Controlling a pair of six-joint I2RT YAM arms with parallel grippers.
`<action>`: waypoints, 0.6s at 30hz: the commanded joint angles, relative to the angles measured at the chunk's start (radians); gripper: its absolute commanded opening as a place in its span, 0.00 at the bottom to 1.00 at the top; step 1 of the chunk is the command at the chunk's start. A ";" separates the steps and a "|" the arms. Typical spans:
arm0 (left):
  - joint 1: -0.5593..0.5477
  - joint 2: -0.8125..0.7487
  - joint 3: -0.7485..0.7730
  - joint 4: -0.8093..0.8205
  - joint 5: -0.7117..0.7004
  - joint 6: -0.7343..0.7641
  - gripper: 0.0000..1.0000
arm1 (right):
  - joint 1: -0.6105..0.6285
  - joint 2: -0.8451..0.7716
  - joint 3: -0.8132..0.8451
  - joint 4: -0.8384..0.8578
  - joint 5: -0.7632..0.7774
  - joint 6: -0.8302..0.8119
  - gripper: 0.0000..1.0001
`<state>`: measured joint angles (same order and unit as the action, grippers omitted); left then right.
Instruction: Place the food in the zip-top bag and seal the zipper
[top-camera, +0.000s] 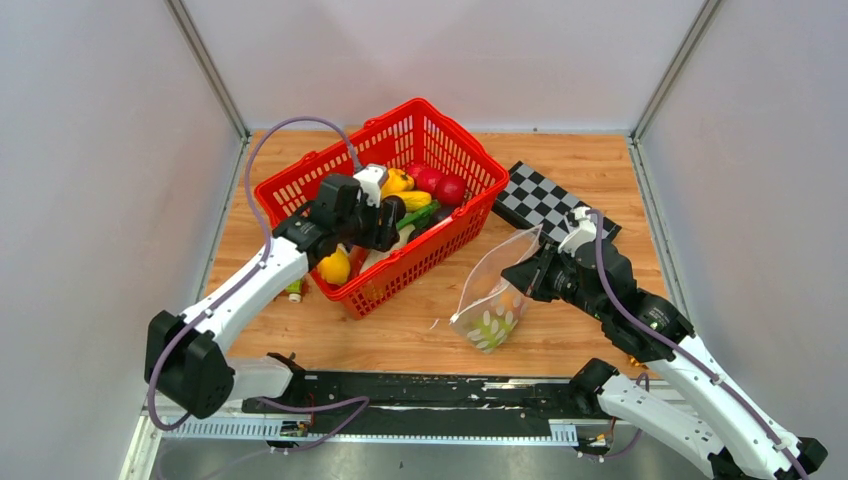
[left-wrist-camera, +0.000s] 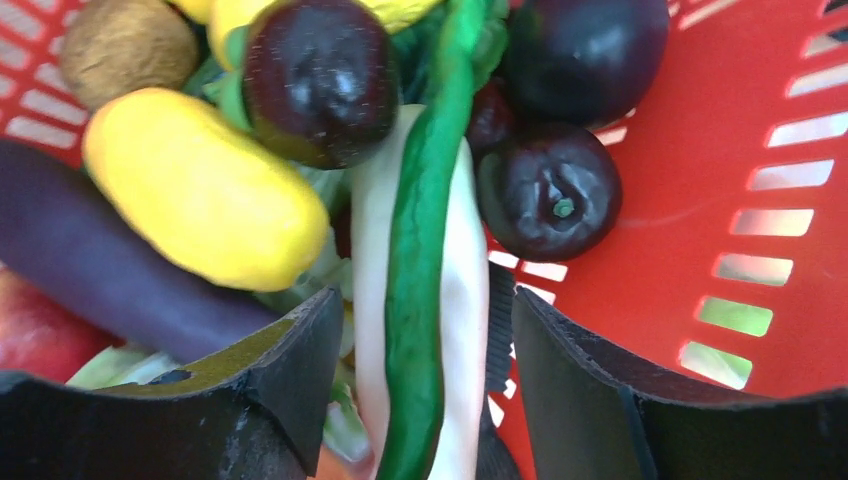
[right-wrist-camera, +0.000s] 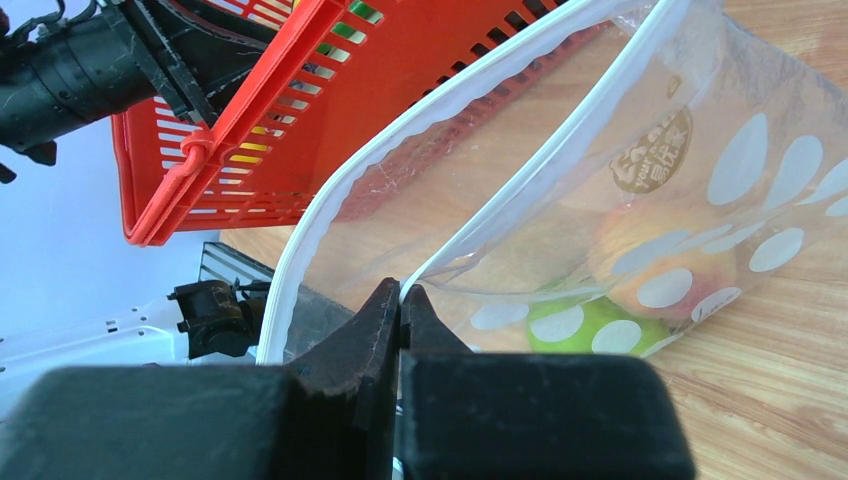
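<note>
The food lies piled in a red basket (top-camera: 470, 150): a yellow piece (left-wrist-camera: 200, 190), dark plums (left-wrist-camera: 550, 195), a purple aubergine (left-wrist-camera: 90, 265) and a long green vegetable lying on a white one (left-wrist-camera: 425, 200). My left gripper (left-wrist-camera: 428, 300) reaches into the basket and stands open, one finger on each side of that pair with a small gap at both. The zip-top bag (top-camera: 495, 295), clear with white dots, stands on the table to the right of the basket. My right gripper (right-wrist-camera: 402, 292) is shut on the near lip of its zipper (right-wrist-camera: 575, 125), so the mouth gapes. A green piece (right-wrist-camera: 590, 325) and an orange-pink piece (right-wrist-camera: 640, 260) lie inside the bag.
A black-and-white checkerboard (top-camera: 545, 200) lies behind the bag at the right. A small object (top-camera: 295, 290) rests on the wood left of the basket. Grey walls close in both sides, and a black rail (top-camera: 420, 390) runs along the near edge.
</note>
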<state>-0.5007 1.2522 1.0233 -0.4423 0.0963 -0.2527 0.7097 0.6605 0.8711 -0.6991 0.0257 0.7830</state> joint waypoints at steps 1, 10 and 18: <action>0.002 0.058 0.074 -0.018 0.134 0.088 0.66 | -0.002 -0.002 0.043 0.022 -0.008 -0.016 0.00; 0.002 0.107 0.120 -0.058 0.127 0.108 0.41 | -0.002 -0.012 0.048 0.010 -0.005 -0.013 0.00; 0.002 0.085 0.138 -0.087 0.164 0.127 0.10 | -0.002 -0.014 0.048 0.010 -0.001 -0.009 0.00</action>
<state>-0.4992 1.3590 1.1141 -0.5175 0.2104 -0.1490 0.7097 0.6567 0.8776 -0.7067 0.0254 0.7834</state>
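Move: The long green pepper runs between the left hand's open fingers, its middle about 2 cm ahead, 3 cm right and 3 cm below. The white eggplant lies under it, level ahead, 2 cm right and 5 cm down; the dark round fruit is 6 cm ahead, 1 cm right, and the yellow mango 3 cm ahead, 3 cm left. From the right hand the pepper is roughly 11 cm ahead, 21 cm left and lower. The left hand shifts about 1.5 cm right, sinks 1 cm, turns slightly clockwise and closes, pinching the green pepper. ##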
